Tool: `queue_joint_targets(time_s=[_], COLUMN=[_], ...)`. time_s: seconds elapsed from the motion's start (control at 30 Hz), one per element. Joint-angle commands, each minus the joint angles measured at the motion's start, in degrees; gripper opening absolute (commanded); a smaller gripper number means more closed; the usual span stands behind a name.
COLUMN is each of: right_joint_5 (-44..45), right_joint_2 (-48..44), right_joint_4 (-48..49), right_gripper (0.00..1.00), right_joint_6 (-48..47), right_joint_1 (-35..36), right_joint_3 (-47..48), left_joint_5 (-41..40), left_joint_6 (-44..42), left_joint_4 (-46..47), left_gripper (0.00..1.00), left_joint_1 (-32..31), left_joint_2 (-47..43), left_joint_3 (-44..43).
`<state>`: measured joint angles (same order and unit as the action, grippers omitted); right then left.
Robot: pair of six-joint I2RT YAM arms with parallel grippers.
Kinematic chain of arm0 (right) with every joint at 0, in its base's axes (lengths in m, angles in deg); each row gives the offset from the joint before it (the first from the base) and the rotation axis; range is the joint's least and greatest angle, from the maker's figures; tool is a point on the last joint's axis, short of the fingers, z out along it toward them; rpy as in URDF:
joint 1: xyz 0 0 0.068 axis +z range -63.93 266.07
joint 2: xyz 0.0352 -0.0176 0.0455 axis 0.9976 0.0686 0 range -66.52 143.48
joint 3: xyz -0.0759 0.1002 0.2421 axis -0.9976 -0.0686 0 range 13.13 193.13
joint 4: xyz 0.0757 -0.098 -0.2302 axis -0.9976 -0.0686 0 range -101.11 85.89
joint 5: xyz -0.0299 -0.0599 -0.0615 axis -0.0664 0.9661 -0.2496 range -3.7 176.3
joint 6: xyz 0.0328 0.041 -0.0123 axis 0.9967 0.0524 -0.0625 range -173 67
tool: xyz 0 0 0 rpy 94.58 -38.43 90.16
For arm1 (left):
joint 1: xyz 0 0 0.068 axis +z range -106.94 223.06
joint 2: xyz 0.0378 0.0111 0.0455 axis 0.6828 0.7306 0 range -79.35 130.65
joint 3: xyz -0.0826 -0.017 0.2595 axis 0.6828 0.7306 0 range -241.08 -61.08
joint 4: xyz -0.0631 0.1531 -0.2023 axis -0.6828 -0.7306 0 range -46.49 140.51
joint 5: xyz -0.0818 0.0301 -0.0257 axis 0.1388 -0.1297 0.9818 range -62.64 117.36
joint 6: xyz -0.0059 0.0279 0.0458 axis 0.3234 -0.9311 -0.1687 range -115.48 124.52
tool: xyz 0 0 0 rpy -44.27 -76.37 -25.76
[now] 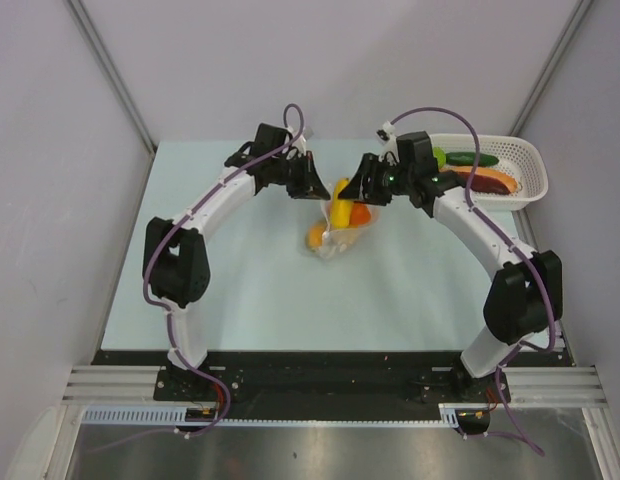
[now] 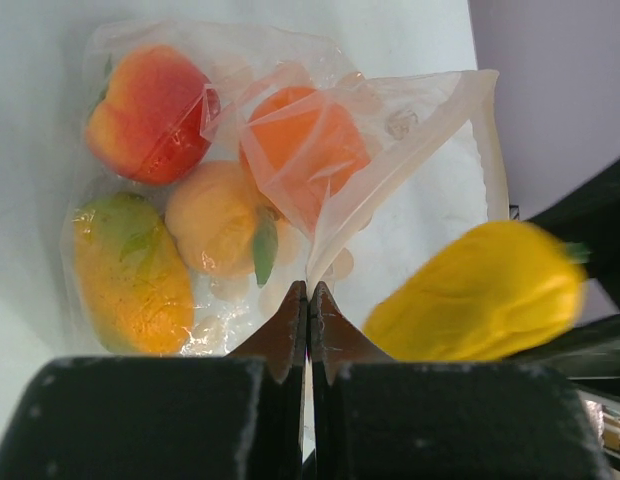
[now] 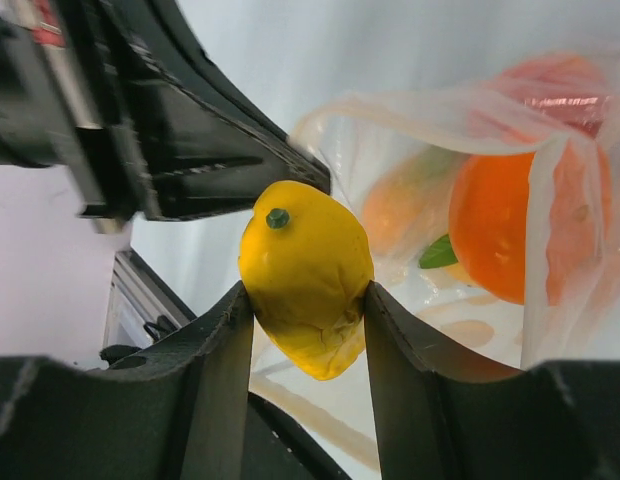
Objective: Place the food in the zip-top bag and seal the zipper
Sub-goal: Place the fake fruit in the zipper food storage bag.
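Note:
The zip-top bag (image 1: 335, 238) lies mid-table, its mouth held up and gaping. Inside it lie a red-orange peach (image 2: 150, 115), an orange ball (image 2: 305, 140), a pale orange fruit with a leaf (image 2: 218, 218) and a yellow-green mango (image 2: 130, 275). My left gripper (image 2: 308, 290) is shut on the bag's mouth edge, with thin film pinched between its jaws. The zipper (image 2: 493, 150) runs as a clear strip along that edge and is not pressed together. My right gripper (image 3: 308, 300) is shut on a yellow toy fruit (image 3: 305, 270), hanging just before the bag's mouth (image 3: 440, 105).
A white lattice basket (image 1: 533, 165) stands at the back right and holds a green cucumber (image 1: 472, 158) and a red-orange piece (image 1: 487, 181). Both arms arch inward over the pale table (image 1: 240, 290), with the grippers (image 1: 315, 188) (image 1: 362, 190) close together.

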<state>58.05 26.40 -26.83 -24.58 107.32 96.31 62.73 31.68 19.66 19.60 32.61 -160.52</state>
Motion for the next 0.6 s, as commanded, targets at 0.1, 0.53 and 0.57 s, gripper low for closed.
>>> queue_joint_targets(time_s=[0.1, 0.53, 0.57], right_joint_5=[-0.75, 1.06, 2.92], right_joint_2=[2.79, -6.09, -6.7], right_joint_4=[-1.45, -15.24, -15.94], right_gripper=[0.18, 0.94, 0.91], right_joint_6=[-4.42, -20.95, -21.56], right_joint_1=[2.21, 0.19, -0.68], right_joint_3=[-0.74, 9.81, 9.81], left_joint_5=[1.62, 2.24, 2.33], left_joint_6=[3.51, 2.46, 2.46], left_joint_4=[4.57, 3.43, 3.34], left_gripper=[0.0, 0.0, 0.0], left_joint_1=[0.96, 1.58, 1.58], left_joint_2=[-4.47, -5.7, -5.7], left_joint_3=[1.79, 2.93, 2.93])
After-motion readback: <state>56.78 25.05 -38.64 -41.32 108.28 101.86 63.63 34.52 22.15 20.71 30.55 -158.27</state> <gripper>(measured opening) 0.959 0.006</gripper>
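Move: Just over the open bag, the right hand already holds the yellow fruit; the bag's middle lies about 11 cm below it, some 4 cm back and 1 cm left. In the bag, the orange fruit is roughly 4 cm right, 2 cm back and 11 cm down, and the mango 6 cm left, 7 cm back and 13 cm down. The left gripper is level in reach, 4 cm left and 4 cm lower. From the left hand the bag's middle is 5 cm back, 4 cm right, 8 cm down. Lowering the yellow fruit about 5 cm into the bag's mouth, easing slightly back, the right hand spreads its fingers wide and lets go, then lifts some 5 cm back up out of the mouth, turning about 10 degrees counter-clockwise. The left fingers keep their pinch on the bag's rim, rising about 1 cm near the end. ##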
